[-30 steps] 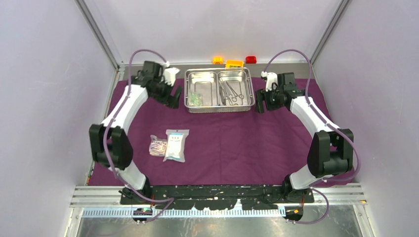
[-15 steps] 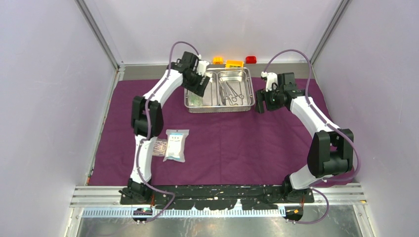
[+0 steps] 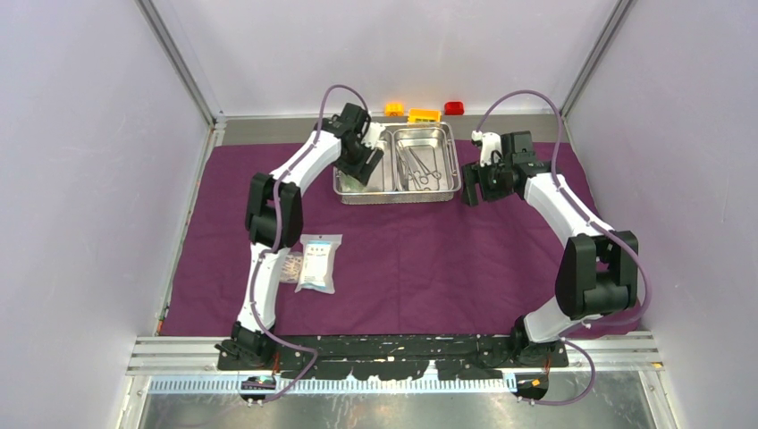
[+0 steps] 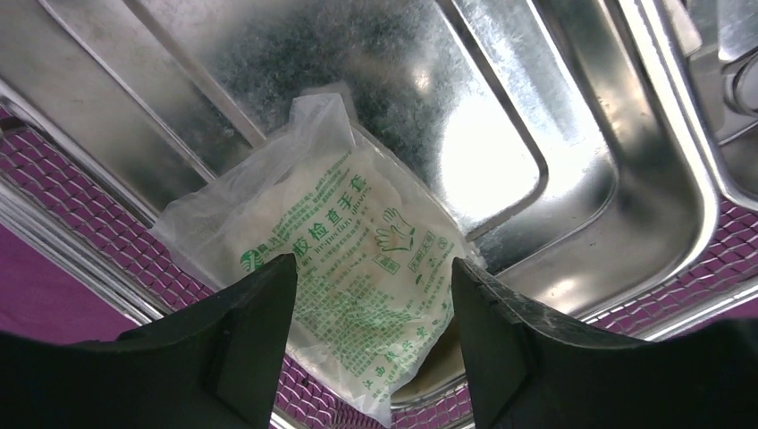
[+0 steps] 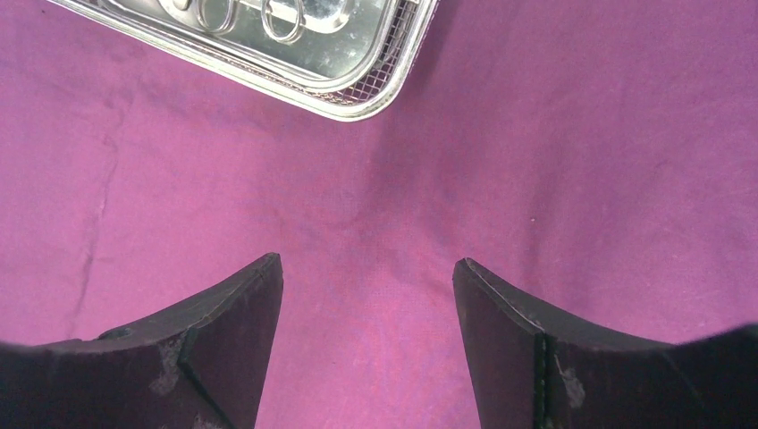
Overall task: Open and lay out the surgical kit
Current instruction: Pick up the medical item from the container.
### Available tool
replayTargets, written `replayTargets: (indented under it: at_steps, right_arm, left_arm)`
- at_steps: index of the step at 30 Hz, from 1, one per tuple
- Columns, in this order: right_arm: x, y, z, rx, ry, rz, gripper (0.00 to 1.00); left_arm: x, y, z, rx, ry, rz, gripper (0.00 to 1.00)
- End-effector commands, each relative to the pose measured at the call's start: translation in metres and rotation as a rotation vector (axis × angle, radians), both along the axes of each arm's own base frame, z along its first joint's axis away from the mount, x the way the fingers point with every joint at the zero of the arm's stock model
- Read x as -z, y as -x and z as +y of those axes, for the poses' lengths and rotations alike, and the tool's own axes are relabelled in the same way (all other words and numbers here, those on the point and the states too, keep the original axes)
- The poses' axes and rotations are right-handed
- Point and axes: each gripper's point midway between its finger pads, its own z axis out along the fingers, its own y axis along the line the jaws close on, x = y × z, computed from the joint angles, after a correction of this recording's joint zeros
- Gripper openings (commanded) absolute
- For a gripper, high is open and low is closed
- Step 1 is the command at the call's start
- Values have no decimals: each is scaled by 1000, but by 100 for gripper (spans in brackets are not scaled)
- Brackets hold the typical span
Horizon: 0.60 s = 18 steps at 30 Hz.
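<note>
The steel tray (image 3: pixel 457 165) stands at the back of the purple cloth (image 3: pixel 429 259). My left gripper (image 3: pixel 359 170) hangs over its left compartment, open. In the left wrist view its fingertips (image 4: pixel 268 286) straddle a clear packet with green print (image 4: pixel 357 232) that leans on the tray wall (image 4: pixel 501 107); I see no grip on it. Scissors and clamps (image 3: pixel 420 168) lie in the right compartment. My right gripper (image 3: pixel 471 189) is open and empty over the cloth (image 5: pixel 536 179), just off the tray's corner (image 5: pixel 357 98). Two packets (image 3: pixel 319 262) (image 3: pixel 286 266) lie on the cloth.
Yellow (image 3: pixel 394 109), orange (image 3: pixel 424 114) and red (image 3: pixel 454 108) toy bricks sit behind the tray on the bare strip. Side walls close in left and right. The arm bases sit on the black rail (image 3: pixel 393 347) at the near edge.
My left arm has swung from left of the tray to over its left compartment and come down around the green-printed packet, its jaws narrowing somewhat. The right arm has not moved.
</note>
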Motion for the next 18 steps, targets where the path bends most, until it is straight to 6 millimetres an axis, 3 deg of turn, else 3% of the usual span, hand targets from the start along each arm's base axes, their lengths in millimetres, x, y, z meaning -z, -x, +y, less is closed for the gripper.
replayTargets:
  at_steps: [1, 7, 12, 15, 18]
  right_arm:
    - [-17, -11, 0, -14, -2, -52, 75]
    - [-19, -10, -1, -13, 1, -55, 75]
    - [-18, -10, 0, -14, -2, -53, 75]
    - [-18, -10, 0, -16, -4, -51, 75]
    - [-19, -10, 0, -15, -2, -54, 75]
  left_arm:
    - [2, 4, 2, -3, -17, 0, 64]
    - [6, 7, -3, -2, 12, 23, 47]
    - [-3, 6, -9, 7, 39, 18, 36]
    - [-7, 5, -11, 13, 49, 18, 18]
    - [-8, 5, -12, 18, 51, 24, 8]
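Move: The left hand hovers open over the small green-printed packet in the tray's left compartment; the packet's middle is about 2 cm below the fingertips, some 1 cm back and 1 cm left. The scissors in the other compartment lie roughly 13 cm to this hand's right and 2 cm farther out. The white packet on the cloth is about 22 cm back and 8 cm left. From the right hand, the green-printed packet is some 25 cm left, 9 cm forward and 8 cm lower. The left hand, already down in the tray and pointing steeply down, sinks only about 1 cm more over the green-printed packet and draws back towards the robot by about as much, its wrist barely turning. Meanwhile the fingers close from some two-thirds open to almost shut, taking up the packet's loose middle and pinching it between the two pads, and the hand stays low without lifting. ##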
